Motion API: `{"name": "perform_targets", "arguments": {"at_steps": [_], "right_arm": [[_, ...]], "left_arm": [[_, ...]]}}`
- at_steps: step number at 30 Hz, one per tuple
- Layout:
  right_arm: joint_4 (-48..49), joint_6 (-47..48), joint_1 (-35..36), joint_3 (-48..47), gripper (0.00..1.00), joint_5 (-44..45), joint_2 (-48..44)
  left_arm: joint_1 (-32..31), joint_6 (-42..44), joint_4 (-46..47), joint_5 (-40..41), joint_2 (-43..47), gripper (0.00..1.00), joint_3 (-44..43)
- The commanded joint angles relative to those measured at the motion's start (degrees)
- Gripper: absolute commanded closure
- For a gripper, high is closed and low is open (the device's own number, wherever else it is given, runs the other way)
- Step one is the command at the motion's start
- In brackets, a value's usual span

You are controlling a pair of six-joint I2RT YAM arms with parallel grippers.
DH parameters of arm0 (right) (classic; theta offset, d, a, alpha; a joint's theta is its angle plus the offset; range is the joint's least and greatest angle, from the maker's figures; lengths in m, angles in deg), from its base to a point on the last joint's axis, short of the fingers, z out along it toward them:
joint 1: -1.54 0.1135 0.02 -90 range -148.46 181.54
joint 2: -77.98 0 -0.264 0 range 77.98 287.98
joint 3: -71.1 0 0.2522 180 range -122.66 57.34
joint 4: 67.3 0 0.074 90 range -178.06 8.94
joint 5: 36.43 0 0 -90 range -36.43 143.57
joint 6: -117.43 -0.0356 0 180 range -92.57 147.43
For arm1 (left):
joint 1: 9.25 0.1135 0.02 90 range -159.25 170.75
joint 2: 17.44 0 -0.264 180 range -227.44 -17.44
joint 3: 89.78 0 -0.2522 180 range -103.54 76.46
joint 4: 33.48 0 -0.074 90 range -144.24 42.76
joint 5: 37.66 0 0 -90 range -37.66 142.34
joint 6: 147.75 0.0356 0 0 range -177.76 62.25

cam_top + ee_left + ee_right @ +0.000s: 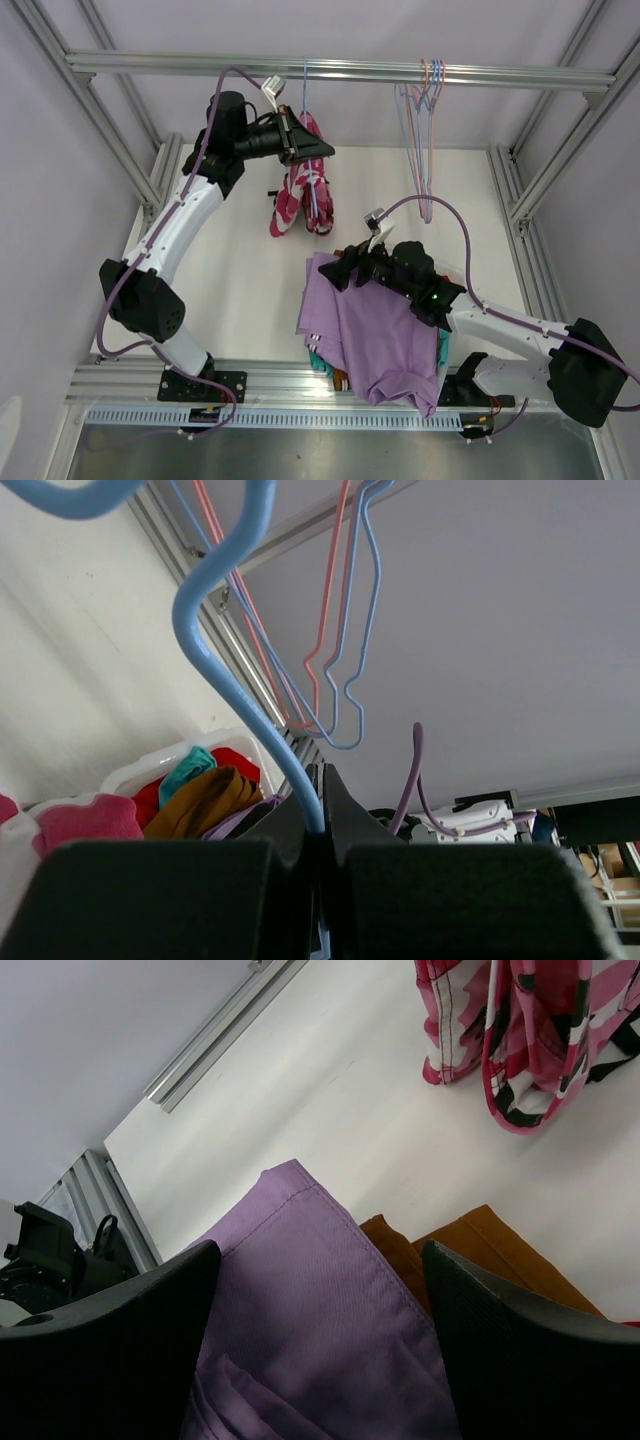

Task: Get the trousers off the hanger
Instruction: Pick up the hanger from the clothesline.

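Observation:
The pink-white-black camouflage trousers (300, 195) hang on a blue hanger (305, 90) from the top rail. My left gripper (318, 150) is shut on that hanger's wire, just above the cloth. The left wrist view shows the blue hanger (225, 670) pinched between the black fingers of the left gripper (322, 825). Lilac trousers (375, 335) lie on top of a pile at the front. My right gripper (345, 268) hovers open over their far edge. In the right wrist view the right gripper (320, 1280) straddles the lilac cloth (310, 1330) without touching it, and rust-brown trousers (480, 1250) lie beneath.
Several empty pink and blue hangers (425, 130) hang on the rail to the right. A white bin (150, 765) holds red (235, 765), teal (190, 770) and rust-brown (205, 800) cloth. Aluminium frame posts (555, 160) border the white table (230, 270).

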Motion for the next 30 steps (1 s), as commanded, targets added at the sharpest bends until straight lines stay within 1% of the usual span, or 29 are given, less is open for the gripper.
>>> {"name": "perform_targets", "arguments": {"at_steps": [1,4,6,16,22,27,30], "right_arm": [[2.37,-0.33,-0.31,-2.02,0.14,0.20,0.45],[2.72,-0.42,-0.31,-2.20,0.14,-0.07,1.23],[2.63,-0.50,-0.22,-2.46,0.14,-0.07,1.59],[2.54,-0.42,-0.22,-2.81,0.14,-0.33,2.29],[2.55,-0.42,-0.22,-3.07,0.14,-0.51,3.08],[2.54,-0.42,-0.22,-3.16,0.14,-0.86,3.17],[1.93,-0.24,-0.22,-3.25,0.14,-0.94,2.47]], "left_arm": [[0.39,-1.32,14.98,0.23,5.13,1.00,-0.35],[0.39,-2.11,17.71,0.06,5.93,1.00,-0.70],[0.39,-1.59,17.90,0.23,6.10,0.99,-1.75],[0.39,0.96,13.60,1.28,5.22,1.00,-9.92],[0.39,2.37,8.33,1.81,4.61,1.00,-16.16],[0.39,4.65,4.55,2.95,5.74,1.00,-16.44],[0.39,6.23,3.93,3.83,8.20,1.00,-12.31]]}}
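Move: The left hand already pinches the near side of the blue hanger; the hook's spot on the clothesline is about 8 cm ahead, level sideways, and 10 cm above. The patterned trousers hang about 2 cm ahead, 2 cm to the left and 13 cm below, while the empty hangers hang some 20 cm to the right and 5 cm ahead, about level in height. From the right hand, that spot on the clothesline is roughly 20 cm ahead, 2 cm to the left and 30 cm above. With its fingers kept shut on the wire, the left hand raises the blue hanger, creeping up at first, then jerking upward so the hook goes up past the clothesline. It peaks at over 7 cm and sinks back slightly, ending about 6.5 cm higher and a touch nearer the base, with the wrist hardly tilting. ##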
